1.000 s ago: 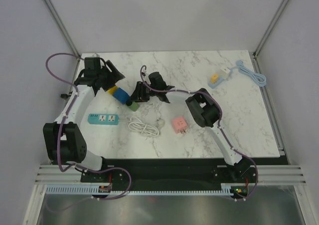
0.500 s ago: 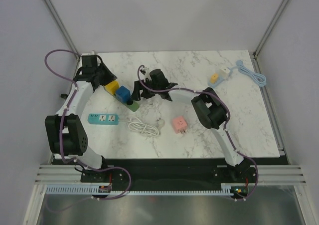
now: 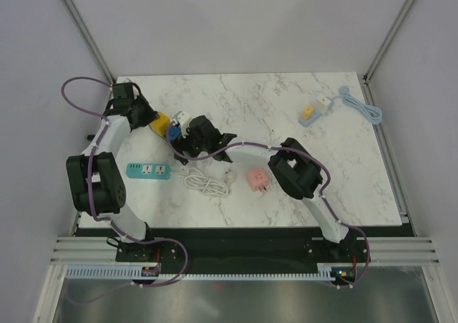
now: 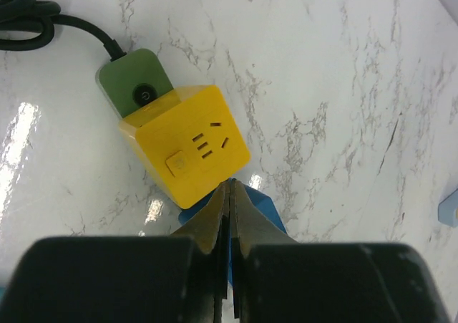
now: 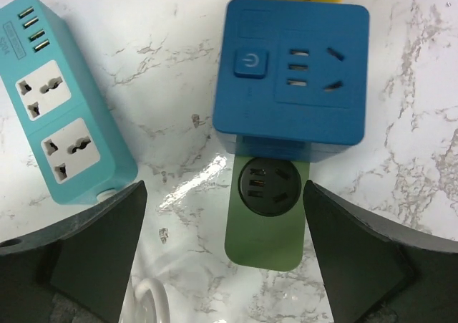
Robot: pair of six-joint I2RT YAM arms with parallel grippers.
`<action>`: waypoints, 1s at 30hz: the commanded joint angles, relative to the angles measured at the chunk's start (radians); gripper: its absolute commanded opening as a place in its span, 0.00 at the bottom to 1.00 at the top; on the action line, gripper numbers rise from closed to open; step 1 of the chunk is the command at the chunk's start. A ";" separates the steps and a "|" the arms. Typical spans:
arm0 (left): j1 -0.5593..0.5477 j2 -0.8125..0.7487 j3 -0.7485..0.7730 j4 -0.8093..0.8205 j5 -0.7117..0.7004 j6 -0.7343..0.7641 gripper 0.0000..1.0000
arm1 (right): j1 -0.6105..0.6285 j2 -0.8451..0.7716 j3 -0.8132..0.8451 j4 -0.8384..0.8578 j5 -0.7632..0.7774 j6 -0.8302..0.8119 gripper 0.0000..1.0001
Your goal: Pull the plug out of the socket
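A green socket strip (image 5: 268, 215) lies on the marble with a blue cube plug (image 5: 290, 69) and a yellow cube plug (image 4: 189, 147) seated on it side by side. My right gripper (image 5: 225, 194) is open, its fingers standing on either side of the strip's free end and touching nothing. In the top view it (image 3: 187, 145) sits just near of the blue cube (image 3: 173, 130). My left gripper (image 4: 230, 187) is shut with nothing between its fingers, and its tips hover by the far left edge of the yellow cube. The strip's black cable (image 4: 28, 22) runs off to the far left.
A teal power strip (image 3: 149, 170) lies near the left arm, with a coiled white cable (image 3: 207, 181) to its right. A pink cube adapter (image 3: 257, 179) sits mid-table. A pale blue adapter (image 3: 310, 113) and its cord (image 3: 361, 104) lie at the far right.
My left gripper has shut and drawn back towards the left rear. My right gripper has opened wide and moved left and nearer, coming over the strip's free end.
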 commanded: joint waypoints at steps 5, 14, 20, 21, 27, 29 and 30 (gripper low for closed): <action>0.004 0.045 -0.057 0.034 -0.026 0.027 0.02 | 0.009 0.066 0.133 0.042 0.142 -0.088 0.98; 0.002 0.070 -0.081 -0.001 -0.086 0.028 0.02 | 0.009 0.213 0.330 0.029 0.173 -0.085 0.86; 0.002 0.094 -0.075 -0.028 -0.129 0.039 0.02 | 0.013 0.219 0.339 0.066 0.175 -0.082 0.70; 0.002 0.099 -0.072 -0.033 -0.132 0.042 0.02 | 0.012 0.224 0.341 0.071 0.179 -0.082 0.62; 0.002 0.147 -0.054 -0.076 -0.146 0.047 0.02 | 0.013 0.253 0.387 0.080 0.204 -0.082 0.16; 0.001 0.166 -0.048 -0.087 -0.150 0.050 0.02 | 0.015 0.249 0.390 0.080 0.254 -0.053 0.00; 0.002 0.176 -0.045 -0.090 -0.152 0.050 0.02 | 0.012 0.238 0.390 0.080 0.258 -0.027 0.00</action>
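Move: Just ahead of the right hand's open fingers sits the blue plug, about 5 cm forward and 3 cm left, roughly level with them; the yellow plug stands some 4 cm forward and 6 cm left of it. From the right hand, the teal power strip is about 9 cm back, 13 cm left and 4 cm lower. The left hand's shut fingertips hover over the yellow plug, its middle about 2 cm forward, 1 cm left and 7 cm below. Sliding some 5 cm forward and 3 cm left at nearly level height, its fingers lifting about 10 degrees, the right hand straddles the blue plug, then closes part-way and grips its sides. The left hand first sinks about 4 cm with its fingers kept shut, brings the tips onto the yellow plug's top to hold it down, then eases a little forward and left at that height. ##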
